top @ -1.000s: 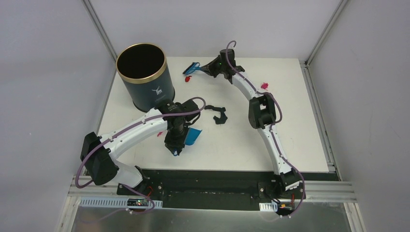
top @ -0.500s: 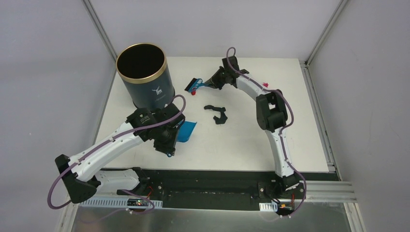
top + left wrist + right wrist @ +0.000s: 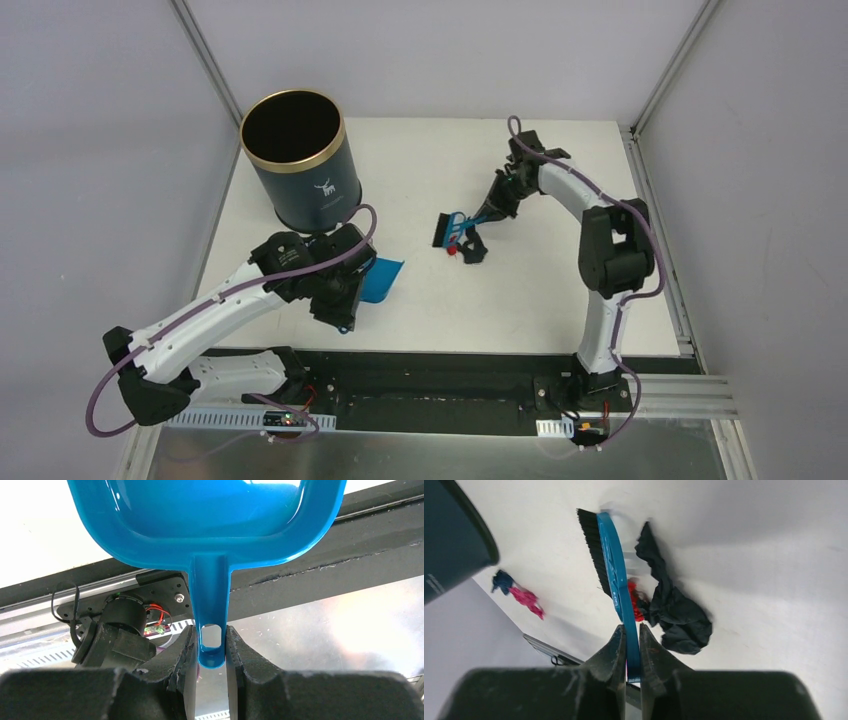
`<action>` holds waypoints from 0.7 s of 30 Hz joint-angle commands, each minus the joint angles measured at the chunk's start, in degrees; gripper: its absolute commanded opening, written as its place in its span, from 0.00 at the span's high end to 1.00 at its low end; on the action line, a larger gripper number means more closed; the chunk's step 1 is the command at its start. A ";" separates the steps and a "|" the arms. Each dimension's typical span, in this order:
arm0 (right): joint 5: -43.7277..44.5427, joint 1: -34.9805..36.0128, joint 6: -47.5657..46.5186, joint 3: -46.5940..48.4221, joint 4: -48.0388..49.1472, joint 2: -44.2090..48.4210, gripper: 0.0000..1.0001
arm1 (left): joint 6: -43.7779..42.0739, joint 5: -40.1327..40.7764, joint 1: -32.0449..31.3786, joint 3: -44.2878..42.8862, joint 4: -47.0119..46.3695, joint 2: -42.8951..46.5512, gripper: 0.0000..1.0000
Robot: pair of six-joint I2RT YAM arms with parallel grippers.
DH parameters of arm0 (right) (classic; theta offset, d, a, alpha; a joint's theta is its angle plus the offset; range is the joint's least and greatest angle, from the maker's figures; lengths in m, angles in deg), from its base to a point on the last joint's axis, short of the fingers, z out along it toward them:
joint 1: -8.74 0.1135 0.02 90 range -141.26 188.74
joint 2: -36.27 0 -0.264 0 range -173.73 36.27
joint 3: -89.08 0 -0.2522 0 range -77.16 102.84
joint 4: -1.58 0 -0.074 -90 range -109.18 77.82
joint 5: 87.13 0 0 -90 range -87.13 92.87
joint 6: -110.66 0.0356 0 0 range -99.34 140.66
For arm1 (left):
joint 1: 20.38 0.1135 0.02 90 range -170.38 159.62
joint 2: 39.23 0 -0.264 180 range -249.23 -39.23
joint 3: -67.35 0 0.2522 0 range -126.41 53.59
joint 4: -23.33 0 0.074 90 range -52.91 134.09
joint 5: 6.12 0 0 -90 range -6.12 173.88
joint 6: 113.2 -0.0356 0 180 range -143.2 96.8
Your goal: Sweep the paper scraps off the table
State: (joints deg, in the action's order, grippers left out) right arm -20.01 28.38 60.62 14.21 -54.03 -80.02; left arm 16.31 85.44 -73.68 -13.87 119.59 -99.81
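My right gripper [image 3: 493,208] [image 3: 632,635] is shut on the handle of the blue hand brush [image 3: 447,229] [image 3: 613,567], whose black bristles rest on the white table [image 3: 530,300]. A small red scrap [image 3: 453,251] [image 3: 634,601] and a larger black scrap [image 3: 473,250] [image 3: 676,615] lie against the brush. A pink scrap [image 3: 526,600] and a dark blue scrap [image 3: 501,580] lie together farther off, seen only in the right wrist view. My left gripper [image 3: 350,312] [image 3: 212,650] is shut on the handle of the blue dustpan [image 3: 382,280] [image 3: 210,515], left of the brush.
The dark navy gold-rimmed bin [image 3: 300,160] [image 3: 449,535] stands at the back left, just behind my left arm. A black rail [image 3: 450,365] runs along the table's front edge.
My right arm has swept the brush from the back of the table toward the middle, bringing the red scrap up to the black scrap. My left arm has moved only a little with the dustpan.
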 commanded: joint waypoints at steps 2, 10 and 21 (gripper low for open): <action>0.16 -7.37 -17.51 -1.44 -20.51 5.36 1.00 | -5.41 1.76 -0.88 -2.22 -0.71 -5.04 1.00; -16.22 -24.56 -32.84 5.92 -29.40 16.86 1.00 | -17.85 1.36 -1.35 -2.54 -11.77 -16.27 1.00; -7.79 -36.89 -50.76 26.79 -35.31 7.14 1.00 | -27.34 -1.47 -4.68 -6.03 -19.96 -30.96 0.92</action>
State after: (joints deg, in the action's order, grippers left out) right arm -35.20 -9.89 18.51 37.34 -88.78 -69.88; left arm -6.47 84.96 -77.42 -17.85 104.77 -127.91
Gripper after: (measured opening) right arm 0.109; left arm 0.226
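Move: The right hand keeps the brush, its bristles beyond the red scrap, which lies about 7 cm back, 6 cm left and 8 cm below it. The dark scrap is 5 cm back and 2 cm left; the far-right scrap, under the arm, some 11 cm ahead and 16 cm right. From the left hand, holding the dustpan, the red scrap is about 24 cm ahead, 24 cm right and 18 cm below, the dark one 26 cm ahead, 28 cm right. Rightward and slightly back, staying low, the right hand draws the brush across the red and dark scraps, then lifts off them and swings on, about 25 cm right and 17 cm up in all, regaining the ground lost backwards. The left hand brings the dustpan down, right and forward towards the scraps, turning some 25 degrees clockwise. Both keep their grips. ##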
